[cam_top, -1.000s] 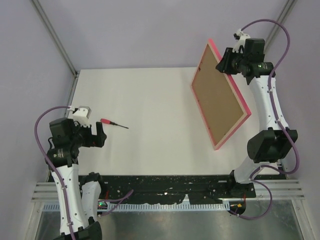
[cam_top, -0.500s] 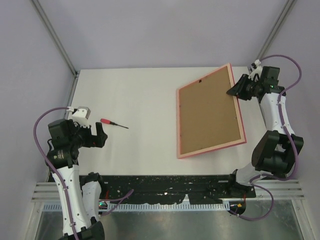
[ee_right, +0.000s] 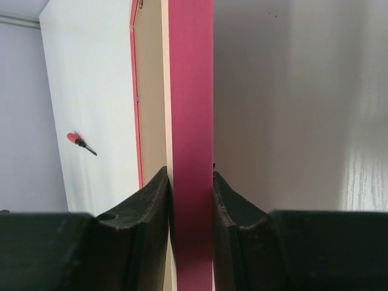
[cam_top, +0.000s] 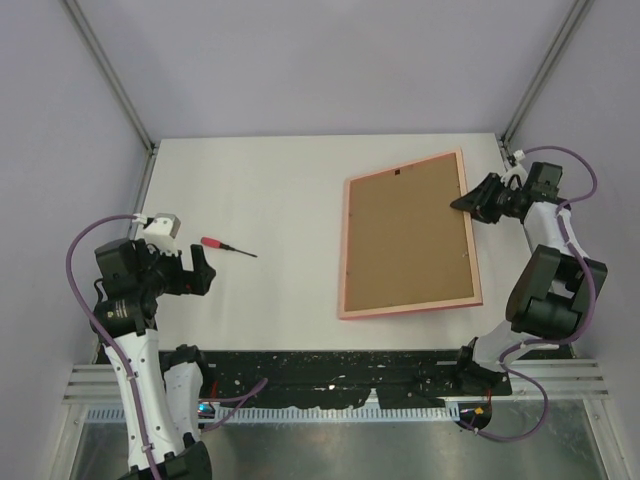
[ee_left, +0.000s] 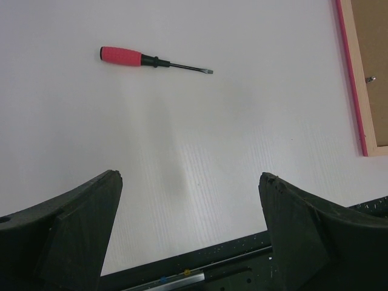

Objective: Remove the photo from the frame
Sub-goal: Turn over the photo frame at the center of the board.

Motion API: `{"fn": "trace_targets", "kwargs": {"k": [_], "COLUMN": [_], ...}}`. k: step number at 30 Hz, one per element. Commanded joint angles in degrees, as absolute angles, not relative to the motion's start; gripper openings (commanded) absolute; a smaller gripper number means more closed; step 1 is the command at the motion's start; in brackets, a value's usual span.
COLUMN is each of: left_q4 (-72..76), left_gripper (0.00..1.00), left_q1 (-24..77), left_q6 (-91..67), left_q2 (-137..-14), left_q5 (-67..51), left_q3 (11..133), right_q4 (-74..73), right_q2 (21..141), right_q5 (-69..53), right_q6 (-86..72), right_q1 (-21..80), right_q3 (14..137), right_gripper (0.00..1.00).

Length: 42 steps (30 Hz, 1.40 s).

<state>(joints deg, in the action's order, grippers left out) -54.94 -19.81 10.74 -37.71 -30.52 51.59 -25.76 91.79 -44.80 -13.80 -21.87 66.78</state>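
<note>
The frame (cam_top: 410,306) is held back up, tilted with its right side raised, over the right half of the table, its pink rim around a brown backing board (cam_top: 405,235). My right gripper (cam_top: 470,200) is shut on the middle of the frame's right side; in the right wrist view both pads press the pink edge (ee_right: 190,91) at the gripper (ee_right: 190,182). The photo is hidden under the board. My left gripper (cam_top: 200,268) stands open over the table's left front, holding nothing (ee_left: 191,182). The frame's near left corner (ee_left: 357,91) shows at the right of the left wrist view.
A red-handled screwdriver (cam_top: 215,243) lies on the table just beyond the left gripper, tip pointing right (ee_left: 124,56). The black base rail (cam_top: 330,365) runs along the near edge. Grey walls with corner posts close in the table's far side and both flanks.
The right arm swung the frame down from a raised, tilted hold at the back right to a flatter tilt, back up, over the table. The left arm stayed still.
</note>
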Motion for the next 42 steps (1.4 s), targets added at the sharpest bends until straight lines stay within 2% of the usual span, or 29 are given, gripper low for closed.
{"fn": "trace_targets", "kwargs": {"k": [1, 22, 29, 42], "left_q4": [-53.00, -53.17, -53.09, -53.00], "left_gripper": [1.00, 1.00, 1.00, 1.00], "left_q1": [-20.48, -21.62, -21.80, -22.32], "left_q6": [10.37, 10.28, 10.20, 10.20], "left_q2": [-37.18, -37.18, -37.62, -37.53], "left_q5": [-32.61, -34.01, -34.28, -34.63], "left_q3": [51.59, 51.42, 51.42, 51.24], "right_q4": [-19.17, -4.75, -1.59, -2.99], "right_q2": [91.58, 103.36, 106.87, 111.09], "right_q5": [-46.49, -48.34, -45.53, -41.66], "right_q6": [-14.76, -20.83, -21.97, -20.48], "right_q1": [-21.36, -20.48, -18.11, -11.61], "right_q3": [64.95, 60.30, 58.54, 60.73], "right_gripper": [0.08, 0.08, 0.08, 0.08]}}
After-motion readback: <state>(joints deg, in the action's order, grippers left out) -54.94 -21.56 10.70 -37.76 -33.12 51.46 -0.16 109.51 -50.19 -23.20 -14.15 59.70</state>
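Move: The photo frame, back upward and its near-right long edge still in the right hand, slopes down to the left: its middle is about 13 cm left of that hand, 5 cm back and 7 cm below. The board's centre, where the frame is being taken, lies some 27 cm left of it, level fore and aft and 14 cm lower; the screwdriver is about 50 cm left and 3 cm back. From the left hand, the frame's middle lies roughly 43 cm right and 16 cm ahead. Still pinching the frame's raised right edge between closed-in fingertips, the right hand lowers that edge about 10 cm towards the board. It eases roughly 3 cm forward as it sinks, then swings some 6 cm left towards the board's centre in the second half, the wrist rolling about 10 degrees so its left side comes up. The fingers keep their hold. ##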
